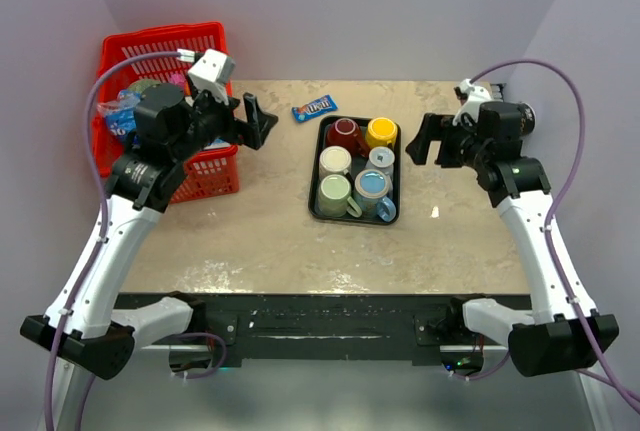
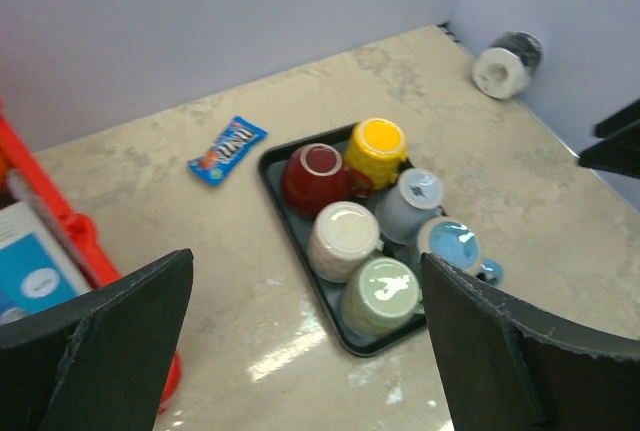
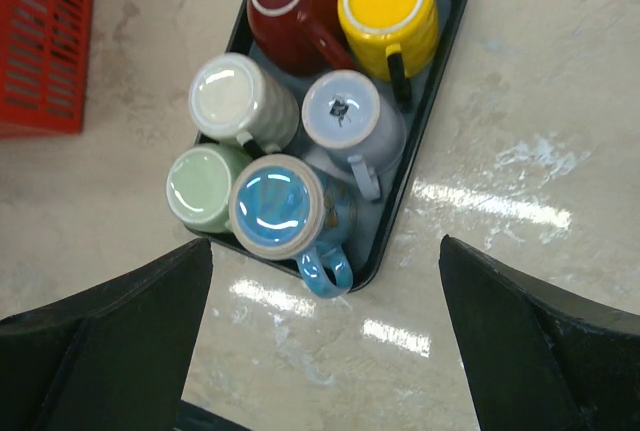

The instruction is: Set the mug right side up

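Observation:
A black tray [image 1: 340, 218] at the table's middle holds several mugs, all bottoms up: red [image 1: 345, 134], yellow [image 1: 380, 132], cream [image 1: 335, 160], grey [image 1: 380, 159], green [image 1: 333, 194] and blue [image 1: 373, 187]. The blue mug [image 3: 275, 206] has its handle hanging over the tray's near rim. My left gripper [image 1: 248, 123] hovers left of the tray, open and holding nothing. My right gripper [image 1: 425, 141] hovers right of the tray, also open with nothing between its fingers. Both wrist views look down on the tray [image 2: 290, 216] [image 3: 440, 61] from above.
A red basket [image 1: 165, 51] with packets stands at the back left, under the left arm. A blue candy wrapper [image 1: 314, 108] lies behind the tray. A white and dark roll [image 2: 505, 66] sits by the right wall.

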Tool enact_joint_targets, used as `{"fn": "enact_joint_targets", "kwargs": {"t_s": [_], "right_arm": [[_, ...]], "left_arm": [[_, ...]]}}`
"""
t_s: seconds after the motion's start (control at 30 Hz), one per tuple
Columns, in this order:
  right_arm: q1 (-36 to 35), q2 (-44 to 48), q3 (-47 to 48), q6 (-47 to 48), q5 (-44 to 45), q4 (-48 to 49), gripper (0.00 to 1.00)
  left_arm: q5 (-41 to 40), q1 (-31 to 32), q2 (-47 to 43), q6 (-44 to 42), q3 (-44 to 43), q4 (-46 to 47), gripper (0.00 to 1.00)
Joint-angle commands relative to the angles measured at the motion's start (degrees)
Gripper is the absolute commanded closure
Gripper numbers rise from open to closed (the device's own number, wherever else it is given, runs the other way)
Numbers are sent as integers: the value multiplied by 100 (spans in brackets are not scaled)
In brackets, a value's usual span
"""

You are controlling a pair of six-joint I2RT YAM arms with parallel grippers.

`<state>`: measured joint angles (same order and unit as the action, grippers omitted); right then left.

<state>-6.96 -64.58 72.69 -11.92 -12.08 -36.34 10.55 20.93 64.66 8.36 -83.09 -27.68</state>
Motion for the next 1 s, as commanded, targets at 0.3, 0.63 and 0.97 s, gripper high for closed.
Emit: {"fn": "enact_joint_targets", "kwargs": {"t_s": [0.3,0.63,0.97], "right_arm": [[-867,-213,-1562,120,-261,1111,13],[-1571,-845,-2030,76,872,1639,31],[-1923,-1320,-2083,217,1374,1718,46]], "left_arm": [[774,1123,-50,913,881,1282,0],[519,1265,-68,1028,1084,1503,1],[387,1256,-33,1045,1155,1494,1]]}}
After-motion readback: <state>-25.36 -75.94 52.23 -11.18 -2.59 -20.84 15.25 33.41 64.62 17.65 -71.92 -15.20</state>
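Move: The upside-down blue mug stands roughly 11 cm left and 3 cm ahead of the right hand, some 22 cm below it. The green mug is about 8 cm farther left of the blue one and 2 cm nearer the base; the grey mug stands 8 cm beyond it and 2 cm to its right, the cream mug 8 cm beyond and 9 cm to its left. From the left hand the blue mug lies about 27 cm right, 3 cm ahead and 33 cm down. Lower the right gripper about 17 cm while carrying it 8 cm left to the blue mug's handle, tipping the fingers further down and narrowing them to a little over half open, so the handle lies between the tips, not yet gripped. Swing the still-open left gripper about 9 cm right, slightly back and down, towards the tray, then hold it there. ##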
